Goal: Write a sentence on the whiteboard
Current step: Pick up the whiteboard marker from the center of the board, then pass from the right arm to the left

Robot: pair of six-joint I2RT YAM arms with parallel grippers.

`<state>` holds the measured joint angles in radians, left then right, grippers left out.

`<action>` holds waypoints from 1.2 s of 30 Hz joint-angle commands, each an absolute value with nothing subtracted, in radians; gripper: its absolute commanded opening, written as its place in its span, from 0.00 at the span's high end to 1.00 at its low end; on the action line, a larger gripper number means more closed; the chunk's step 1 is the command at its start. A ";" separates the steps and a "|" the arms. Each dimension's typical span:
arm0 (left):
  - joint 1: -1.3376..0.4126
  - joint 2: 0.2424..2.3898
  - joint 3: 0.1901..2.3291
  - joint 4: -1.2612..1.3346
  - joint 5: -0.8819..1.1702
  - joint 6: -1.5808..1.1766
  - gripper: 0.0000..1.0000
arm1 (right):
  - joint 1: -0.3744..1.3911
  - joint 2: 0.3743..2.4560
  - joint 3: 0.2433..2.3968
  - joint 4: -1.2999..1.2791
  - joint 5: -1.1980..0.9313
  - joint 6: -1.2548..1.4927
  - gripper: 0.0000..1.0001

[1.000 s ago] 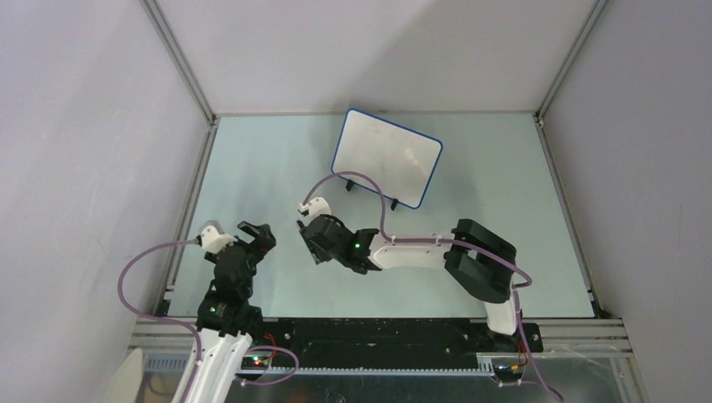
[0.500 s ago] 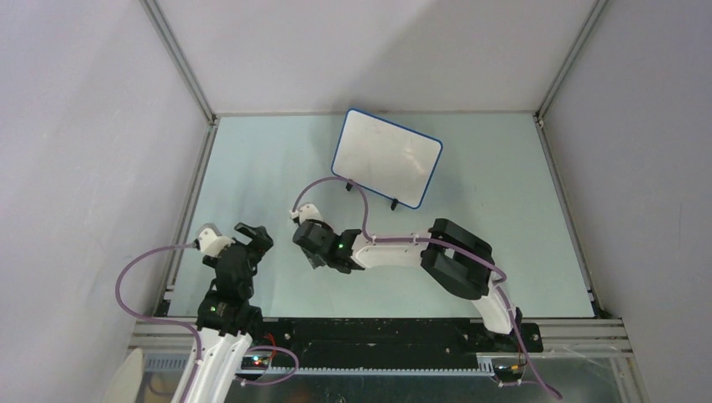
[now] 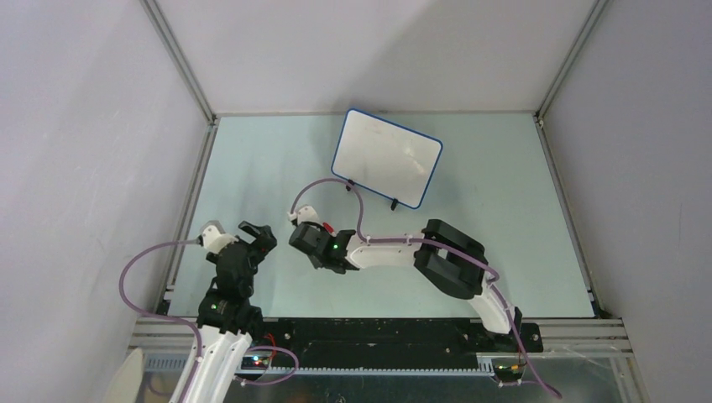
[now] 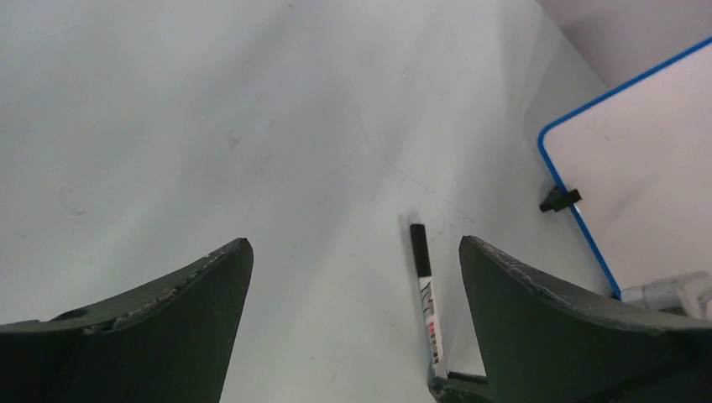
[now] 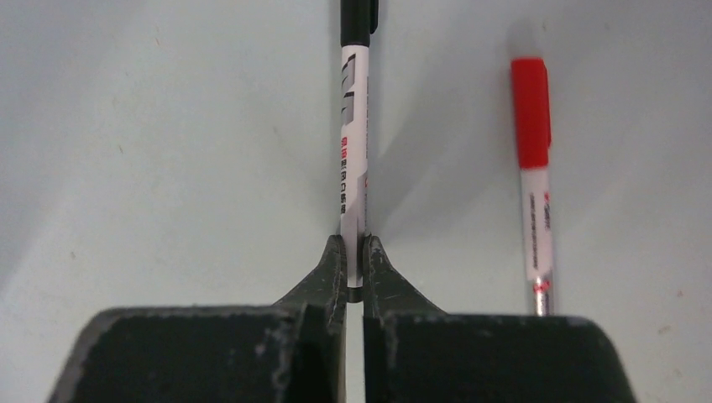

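Observation:
The whiteboard (image 3: 386, 158) stands tilted on two black feet at the back centre, and its blue-rimmed edge (image 4: 646, 185) also shows in the left wrist view. Its face is plain white; no sentence is in view. A black-capped marker (image 5: 354, 151) lies on the table, and my right gripper (image 5: 354, 252) is shut on its tail end. From above, that gripper (image 3: 309, 248) sits low over the table and hides the marker. My left gripper (image 3: 256, 235) stands open just to its left, and the black marker (image 4: 426, 302) lies near its right finger.
A red-capped marker (image 5: 534, 176) lies parallel to the black one, a little to its right, and peeks out beside the right wrist (image 3: 326, 227). The pale green table (image 3: 252, 168) is fenced by metal rails and grey walls.
My right gripper slid a little to the left, came down and closed on the black marker. The left arm barely moved.

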<state>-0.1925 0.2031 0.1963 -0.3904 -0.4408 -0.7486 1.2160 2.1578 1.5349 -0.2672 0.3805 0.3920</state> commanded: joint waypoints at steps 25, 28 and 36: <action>-0.189 0.513 0.291 -0.042 0.231 -1.062 0.45 | 1.155 1.668 1.219 -0.150 0.011 0.458 1.00; -0.189 0.505 0.285 -0.056 0.201 -1.062 0.43 | 1.153 1.654 1.210 -0.154 0.034 0.464 1.00; -0.189 0.486 0.284 -0.091 0.159 -1.052 0.40 | 1.152 1.638 1.199 -0.148 0.032 0.457 1.00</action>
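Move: The black marker's middle lies about 12 cm to the left gripper's right, 2 cm ahead and 8 cm below; its cap end points forward-left. The right gripper already pinches it near the tail, the middle some 5 cm ahead and 3 cm left of that hand; from there the open left gripper is about 15 cm left, 3 cm ahead and 8 cm higher. The red marker lies about 8 cm to the right of the black one, level with it. Keep the right gripper shut on the black marker's tail and lift it about 10 cm, drawing back and right and swinging the fingers further left. Meanwhile bring the left gripper about 12 cm right to the cap, then raise it too, turning clockwise and rolling its right side up some 30 degrees each, and narrow its fingers to a bit over half open. ##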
